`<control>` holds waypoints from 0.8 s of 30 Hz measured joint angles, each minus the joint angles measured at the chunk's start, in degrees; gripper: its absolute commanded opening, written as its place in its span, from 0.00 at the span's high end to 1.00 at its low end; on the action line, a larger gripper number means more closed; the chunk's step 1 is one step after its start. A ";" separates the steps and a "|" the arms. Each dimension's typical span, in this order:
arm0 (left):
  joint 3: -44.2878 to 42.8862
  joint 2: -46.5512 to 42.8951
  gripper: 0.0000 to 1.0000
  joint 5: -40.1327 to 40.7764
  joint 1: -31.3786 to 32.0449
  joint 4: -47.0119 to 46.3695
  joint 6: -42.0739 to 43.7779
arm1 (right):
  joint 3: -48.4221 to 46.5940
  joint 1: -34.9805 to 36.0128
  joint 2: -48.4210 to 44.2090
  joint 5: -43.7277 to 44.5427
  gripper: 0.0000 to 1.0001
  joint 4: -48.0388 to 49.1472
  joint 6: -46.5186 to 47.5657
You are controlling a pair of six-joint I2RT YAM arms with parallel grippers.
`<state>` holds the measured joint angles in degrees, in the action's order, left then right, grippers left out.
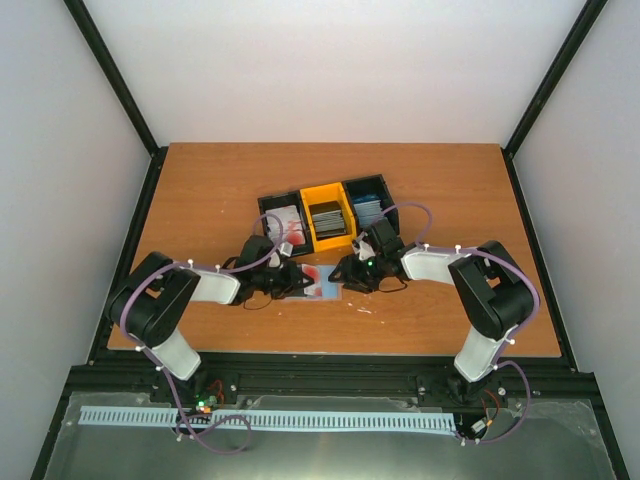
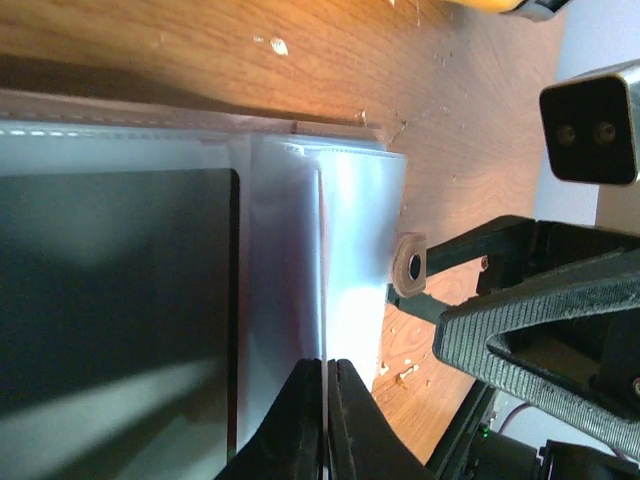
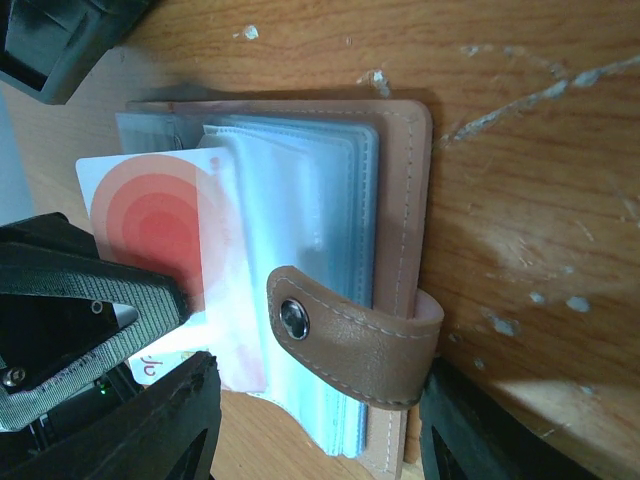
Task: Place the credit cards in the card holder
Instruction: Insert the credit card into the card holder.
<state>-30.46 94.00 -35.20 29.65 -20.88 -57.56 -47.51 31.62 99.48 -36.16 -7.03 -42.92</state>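
The tan leather card holder (image 3: 405, 200) lies on the table with its clear sleeves (image 3: 300, 200) fanned open and its snap strap (image 3: 350, 335) folded over them. A white credit card with red circles (image 3: 150, 205) sits partly inside one sleeve. My left gripper (image 2: 326, 385) is shut on that card's outer end. A dark card (image 2: 110, 300) shows inside another sleeve. My right gripper (image 3: 320, 440) stands open astride the holder's near end, one finger against the strap's fold. In the top view both grippers (image 1: 295, 280) (image 1: 352, 272) meet at the holder (image 1: 325, 283).
Three bins stand in a row behind the holder: a black one with white-and-red cards (image 1: 283, 222), a yellow one with dark cards (image 1: 330, 218) and a black one with blue cards (image 1: 368, 210). Black frame posts edge the wooden table (image 1: 200, 190).
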 measured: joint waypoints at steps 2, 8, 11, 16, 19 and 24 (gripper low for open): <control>0.24 -0.13 0.99 -0.31 0.02 0.28 0.68 | 0.02 0.00 0.00 0.02 0.45 0.00 0.00; 0.46 -0.66 0.99 -1.25 0.04 1.42 2.80 | 0.02 0.02 -0.02 0.07 0.45 0.02 0.00; 0.46 -0.50 0.99 -2.16 0.04 1.42 3.32 | 0.02 0.04 -0.11 0.11 0.45 -0.04 0.00; 0.20 1.66 0.88 -3.85 0.04 0.31 3.17 | 0.04 0.04 -0.11 0.11 0.45 -0.02 0.00; -0.35 2.80 0.67 -4.31 0.07 0.02 2.69 | 0.04 0.20 -0.11 0.09 0.45 0.00 -0.02; -0.68 0.92 0.50 -3.91 0.28 1.90 2.60 | 0.07 0.46 -0.11 0.09 0.45 0.00 -0.02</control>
<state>-31.14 94.91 -39.11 29.93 -18.98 -54.96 -47.44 32.08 99.37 -36.07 -7.03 -42.94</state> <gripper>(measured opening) 0.436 0.550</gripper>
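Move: The clear pocket on the card holder's right page has its middle about 4 cm to the right of the left hand, 1 cm ahead and 2 cm below; the left fingers already hold the red-circled card partly in it. The black card in the left page is some 4 cm left, 1 cm ahead and 3 cm down; the yellow tray is roughly 17 cm ahead and 4 cm right. From the right hand, the pocket's middle lies about 3 cm left, 2 cm ahead and 1 cm below. The red-circled card, pinched and upright in the mouth of the right page's pocket, is carried back about 1 cm by the left hand, with a slight clockwise turn, then down nearly 1 cm and a touch to the right. The left fingers then open to almost half, let go of the card and start to rise. The right hand stays put, its half-open fingers astride the snap strap. ##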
